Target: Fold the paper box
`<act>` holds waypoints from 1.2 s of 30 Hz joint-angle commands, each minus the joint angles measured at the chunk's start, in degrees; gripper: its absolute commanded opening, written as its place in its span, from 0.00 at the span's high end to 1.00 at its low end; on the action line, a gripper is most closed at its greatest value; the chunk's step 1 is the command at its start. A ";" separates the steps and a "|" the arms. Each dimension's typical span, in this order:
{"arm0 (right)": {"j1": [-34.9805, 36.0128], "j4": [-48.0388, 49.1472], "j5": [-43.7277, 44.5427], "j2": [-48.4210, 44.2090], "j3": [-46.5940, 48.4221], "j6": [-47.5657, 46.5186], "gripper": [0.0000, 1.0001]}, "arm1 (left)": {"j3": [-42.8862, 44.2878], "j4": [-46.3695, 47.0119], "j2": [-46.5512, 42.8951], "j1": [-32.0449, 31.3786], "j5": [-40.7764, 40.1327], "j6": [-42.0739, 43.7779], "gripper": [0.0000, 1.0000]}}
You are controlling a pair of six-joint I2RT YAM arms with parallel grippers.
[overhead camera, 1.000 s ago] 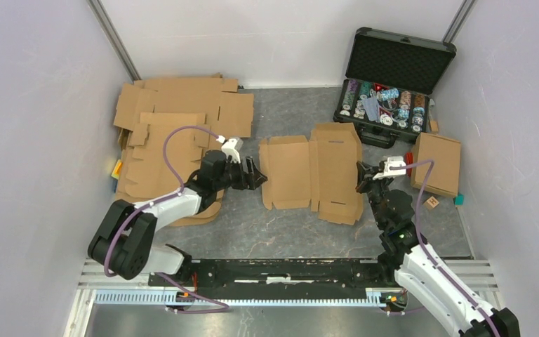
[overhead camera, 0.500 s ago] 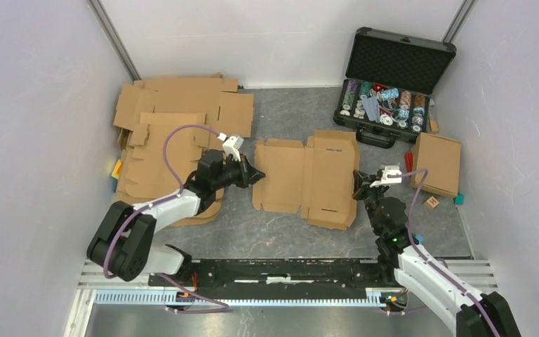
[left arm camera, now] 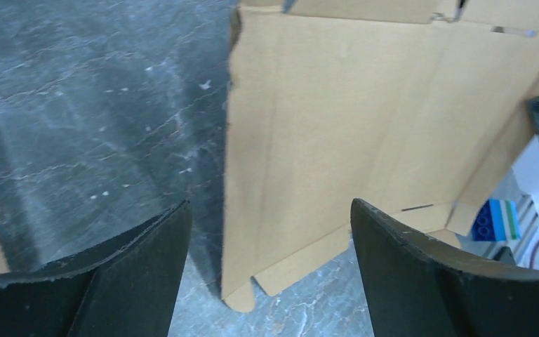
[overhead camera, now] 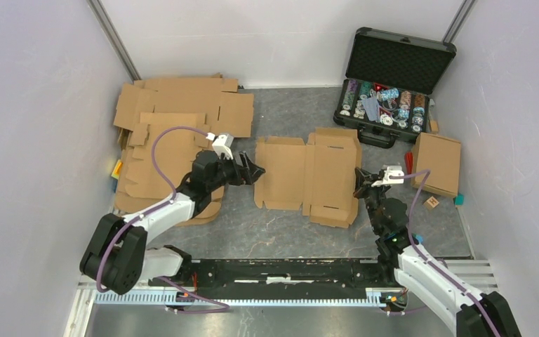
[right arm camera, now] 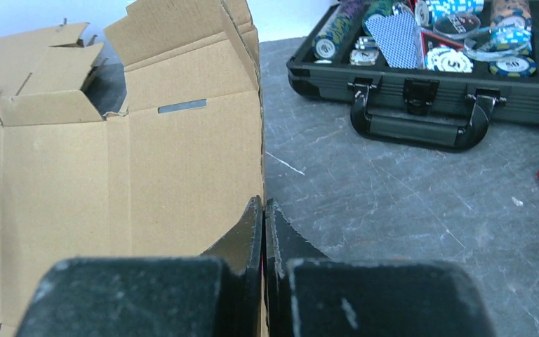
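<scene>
The paper box lies unfolded as flat brown cardboard in the middle of the grey table, its right panel slightly raised. My left gripper is open at the box's left edge. In the left wrist view the box's left flap stands just ahead of the gripper, between the two black fingers and touching neither. My right gripper is shut on the box's right edge. The right wrist view shows that gripper pressed together where the cardboard edge runs in.
A pile of flat cardboard blanks lies at the back left. An open black case of poker chips stands at the back right. A closed cardboard box, a small wooden cube and a teal block sit by the right wall.
The right gripper has come down a little, still on the box's right edge. The left gripper closed at the left flap, then opened again and drew back a little.
</scene>
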 commanded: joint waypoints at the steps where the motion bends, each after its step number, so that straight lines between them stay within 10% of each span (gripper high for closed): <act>1: -0.06 4.22 -2.83 -1.01 -0.88 -2.24 1.00 | 1.82 -3.69 3.00 0.85 -2.68 0.32 0.10; 4: -0.04 4.55 -4.12 -0.57 -0.88 -2.27 1.00 | 5.43 -7.13 8.45 1.03 -1.39 1.07 0.13; 10: -0.06 4.63 -4.76 0.54 -0.89 -1.98 1.00 | 7.20 1.15 16.16 1.30 14.18 -1.68 0.50; 15: -0.05 4.00 -4.80 2.45 -0.44 -2.04 1.00 | 3.86 7.12 11.20 1.39 16.15 -2.50 0.82; 19: -0.08 4.70 -3.97 3.97 -1.02 -1.76 0.99 | 1.50 9.53 5.57 1.36 16.03 -2.91 0.87; 28: -0.04 6.34 -7.93 8.29 -0.94 -1.86 0.37 | -1.24 14.44 1.37 1.32 17.31 -5.07 0.92; 36: -0.04 0.52 -8.57 14.53 2.44 0.52 0.13 | -1.72 13.25 0.11 1.36 15.04 -4.12 0.98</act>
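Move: The left edge of the paper box lies some 6 cm below my left hand's open fingers, about 2 cm to the right and 1 cm back; the middle of the cardboard pile is roughly 23 cm left, 7 cm ahead and 11 cm down. My right hand already pinches the box's right edge, level with its fingertips. The chip case stands about 21 cm ahead and 10 cm right of it, the small carton some 25 cm right and 5 cm ahead, both around 12 cm lower. I dip my left hand about 6.5 cm with a slight rightward drift, closing on the paper box's left edge, then lift it pinched some 9 cm, the wrist ending about 13 degrees clockwise. My right hand keeps its pinch at first, then opens wide, releasing the right edge, and sinks about 5 cm while easing 2.5 cm left, fingers straddling the side flap. ##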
